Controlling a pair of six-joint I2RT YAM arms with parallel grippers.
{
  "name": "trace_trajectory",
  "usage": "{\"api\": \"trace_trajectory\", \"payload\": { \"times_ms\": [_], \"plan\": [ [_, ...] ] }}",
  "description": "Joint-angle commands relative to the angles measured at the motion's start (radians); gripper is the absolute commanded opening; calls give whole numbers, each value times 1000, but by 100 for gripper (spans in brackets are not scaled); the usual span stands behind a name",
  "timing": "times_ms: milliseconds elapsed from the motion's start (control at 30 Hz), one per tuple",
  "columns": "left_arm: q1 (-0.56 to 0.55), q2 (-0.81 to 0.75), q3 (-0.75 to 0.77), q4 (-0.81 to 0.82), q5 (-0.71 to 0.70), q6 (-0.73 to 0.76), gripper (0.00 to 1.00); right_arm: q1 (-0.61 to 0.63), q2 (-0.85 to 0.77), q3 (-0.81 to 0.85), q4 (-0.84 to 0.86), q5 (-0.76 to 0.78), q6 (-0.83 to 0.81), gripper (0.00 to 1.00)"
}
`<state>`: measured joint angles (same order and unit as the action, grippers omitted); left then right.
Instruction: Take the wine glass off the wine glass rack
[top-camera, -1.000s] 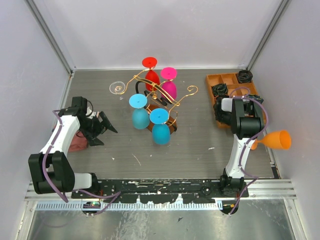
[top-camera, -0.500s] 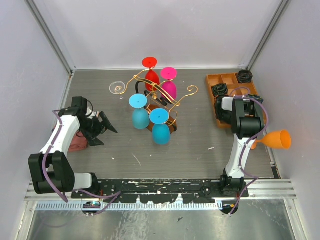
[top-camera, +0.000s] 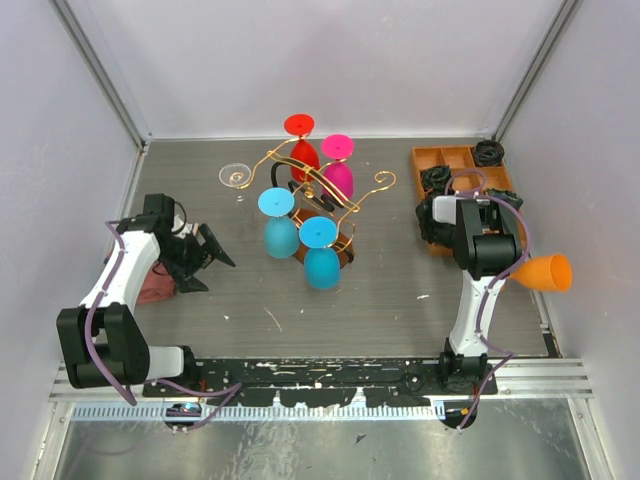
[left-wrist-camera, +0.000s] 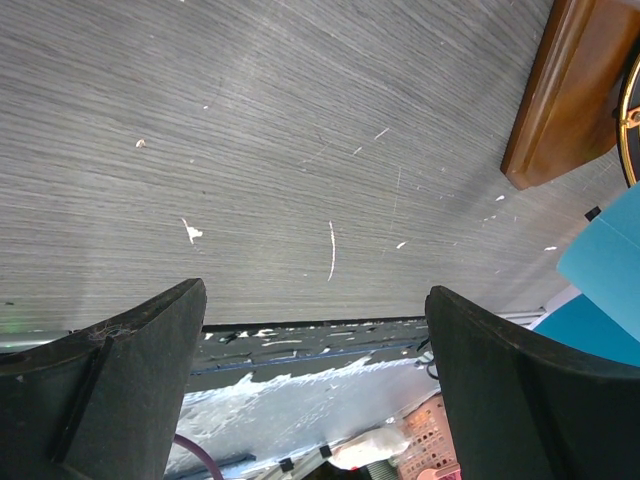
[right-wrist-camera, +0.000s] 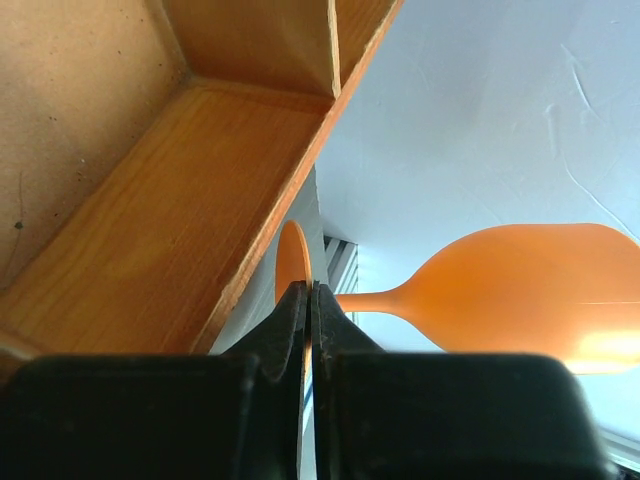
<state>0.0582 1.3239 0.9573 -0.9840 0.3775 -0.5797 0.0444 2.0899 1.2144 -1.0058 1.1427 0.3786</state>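
The gold wire wine glass rack (top-camera: 372, 181) stands mid-table on a brown wooden base (left-wrist-camera: 566, 92). Red (top-camera: 303, 152), pink (top-camera: 338, 178) and two blue glasses (top-camera: 321, 264) hang on it upside down. An orange wine glass (top-camera: 543, 272) is off the rack, lying sideways in the air at the right wall. My right gripper (right-wrist-camera: 310, 298) is shut on its thin round foot (right-wrist-camera: 291, 258), with the bowl (right-wrist-camera: 540, 285) pointing away, beside the tray's edge. My left gripper (top-camera: 205, 258) hovers over the table left of the rack, open and empty (left-wrist-camera: 315, 292).
An orange compartment tray (top-camera: 450, 158) with black parts (top-camera: 489, 151) sits at the back right, under the right wrist. A clear glass (top-camera: 235, 176) hangs at the left end of the rack. A pinkish object (top-camera: 150, 285) lies under the left arm. Walls close in on both sides.
The right arm has turned a little, carrying the orange glass slightly up and to the left. The left arm and the rack have not moved.
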Motion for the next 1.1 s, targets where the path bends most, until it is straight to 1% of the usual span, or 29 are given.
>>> {"api": "trace_trajectory", "payload": {
  "times_ms": [0,67,233,433,500,567,667,800,1067],
  "plan": [
    [0,-36,-20,-9,22,4,98,35,-33,-41,102,-115,14,1],
    [1,-37,-20,-9,19,6,98,32,-71,-55,124,-141,-1,1],
    [0,-34,-21,-10,18,6,98,32,-127,-41,95,-112,-1,1],
    [0,-34,-22,-8,17,2,98,64,-160,51,17,-110,-11,1],
    [0,-37,-26,-6,17,-4,98,98,-183,76,1,-128,-18,1],
    [1,-41,-31,-3,19,-8,98,110,-193,109,-16,-188,-29,1],
    [0,-44,-37,-1,21,-11,98,112,-168,143,-32,-221,-34,1],
    [1,-42,-37,-3,18,-7,98,112,-94,164,-10,-207,-29,1],
    [1,-46,-20,-40,-18,31,98,102,0,210,88,-197,2,0]
  ]
}}
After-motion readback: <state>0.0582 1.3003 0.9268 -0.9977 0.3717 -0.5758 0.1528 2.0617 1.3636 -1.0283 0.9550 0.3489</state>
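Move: My right hand already holds the orange glass by the stem near its foot, bowl up and leaning right. The wooden tray's near wall runs about 6 cm ahead, its middle some 8 cm to my left; the tray's middle is roughly 19 cm ahead and 11 cm left. A dark green bundle in the tray lies about 20 cm straight ahead. From my left hand, the tray's middle is some 21 cm ahead and 66 cm to the right. Keeping my right fingers shut on the stem, I ease the glass a little left and down, then swing it forward and left, about 5 cm each way, up to the tray's near wall, rising nearly 3 cm on the way. From there I lower it some 2 cm, my fingers ending tipped about 10 degrees further down. ##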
